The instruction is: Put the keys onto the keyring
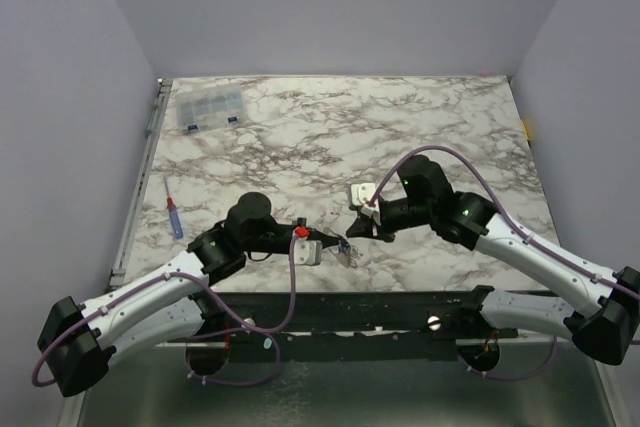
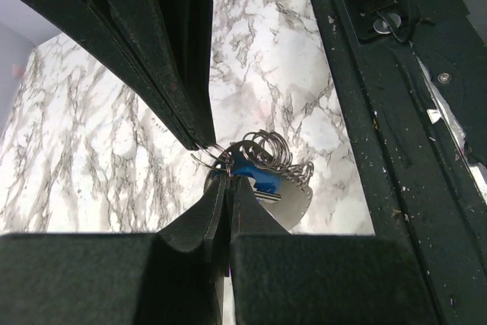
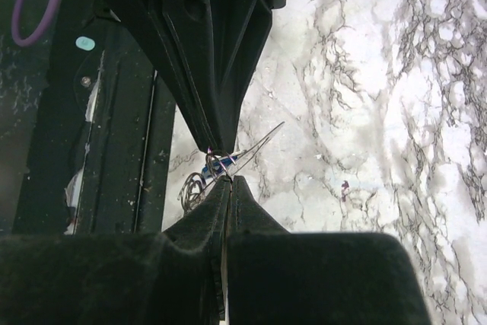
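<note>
The keyring is a bundle of thin pale wire loops held well above the marble table, near its front edge. A blue tag and a flat silver key hang from it. My left gripper is shut, its tips pinching the wire beside the tag. My right gripper is shut too, nipping the keyring from the opposite side. A key shows edge-on there. From above, the left gripper and right gripper meet tip to tip over the bundle.
A clear compartment box stands at the back left. A screwdriver with a red and blue handle lies by the left edge. A black rail runs along the near edge.
</note>
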`<state>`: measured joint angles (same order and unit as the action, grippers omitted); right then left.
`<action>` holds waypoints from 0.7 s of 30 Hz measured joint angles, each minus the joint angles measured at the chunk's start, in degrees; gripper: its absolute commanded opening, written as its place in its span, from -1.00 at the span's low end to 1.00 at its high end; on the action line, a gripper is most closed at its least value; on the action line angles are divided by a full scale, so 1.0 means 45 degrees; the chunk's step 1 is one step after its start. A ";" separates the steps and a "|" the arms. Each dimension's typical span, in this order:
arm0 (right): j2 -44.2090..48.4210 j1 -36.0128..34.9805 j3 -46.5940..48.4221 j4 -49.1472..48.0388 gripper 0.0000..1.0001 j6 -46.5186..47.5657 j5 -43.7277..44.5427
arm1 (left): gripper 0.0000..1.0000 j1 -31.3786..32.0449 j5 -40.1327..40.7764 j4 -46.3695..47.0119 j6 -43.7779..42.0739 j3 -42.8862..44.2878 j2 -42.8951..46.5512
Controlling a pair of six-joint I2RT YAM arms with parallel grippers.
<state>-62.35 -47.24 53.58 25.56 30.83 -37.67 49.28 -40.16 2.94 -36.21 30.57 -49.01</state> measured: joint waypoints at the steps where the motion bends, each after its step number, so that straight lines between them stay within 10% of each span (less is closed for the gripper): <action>1: 0.0024 0.0000 -0.0049 -0.0087 -0.99 -0.0049 0.0024 | -0.86 0.0000 0.0029 0.0005 0.0029 0.0000 0.0000; 8: 0.0049 0.0000 -0.0121 -0.0379 -0.99 -0.0185 0.0165 | -0.45 0.0015 0.0219 0.0078 0.0272 0.0000 0.0034; 21: 0.0534 0.0000 -0.0520 -0.1054 -0.99 -0.0447 0.0699 | -0.31 0.0068 0.1205 0.0869 0.1185 -0.0010 0.0413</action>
<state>-59.94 -47.24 51.24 20.82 28.82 -34.52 49.58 -34.74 6.85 -30.87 30.52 -47.16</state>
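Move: The left gripper has the keyring's wire end shut in its fingertips. The right gripper grips the same end about 2 cm to the robot's right and 1 cm farther forward. The keys with the blue tag hang some 3 cm below the left fingertips and about 1 cm back and to the right. The keyring's coils dangle roughly 3 cm back, 2 cm right and 5 cm below. From the right fingertips, the wire end lies about 1 cm left and 1 cm back. Keep the right gripper shut on the wire end and ease it about 1 cm forward and up. Open the left fingers about a third to let the wire go, then lift the left gripper some 2 cm, and near the end bring it a little over 1 cm forward, turning it slightly counter-clockwise. ##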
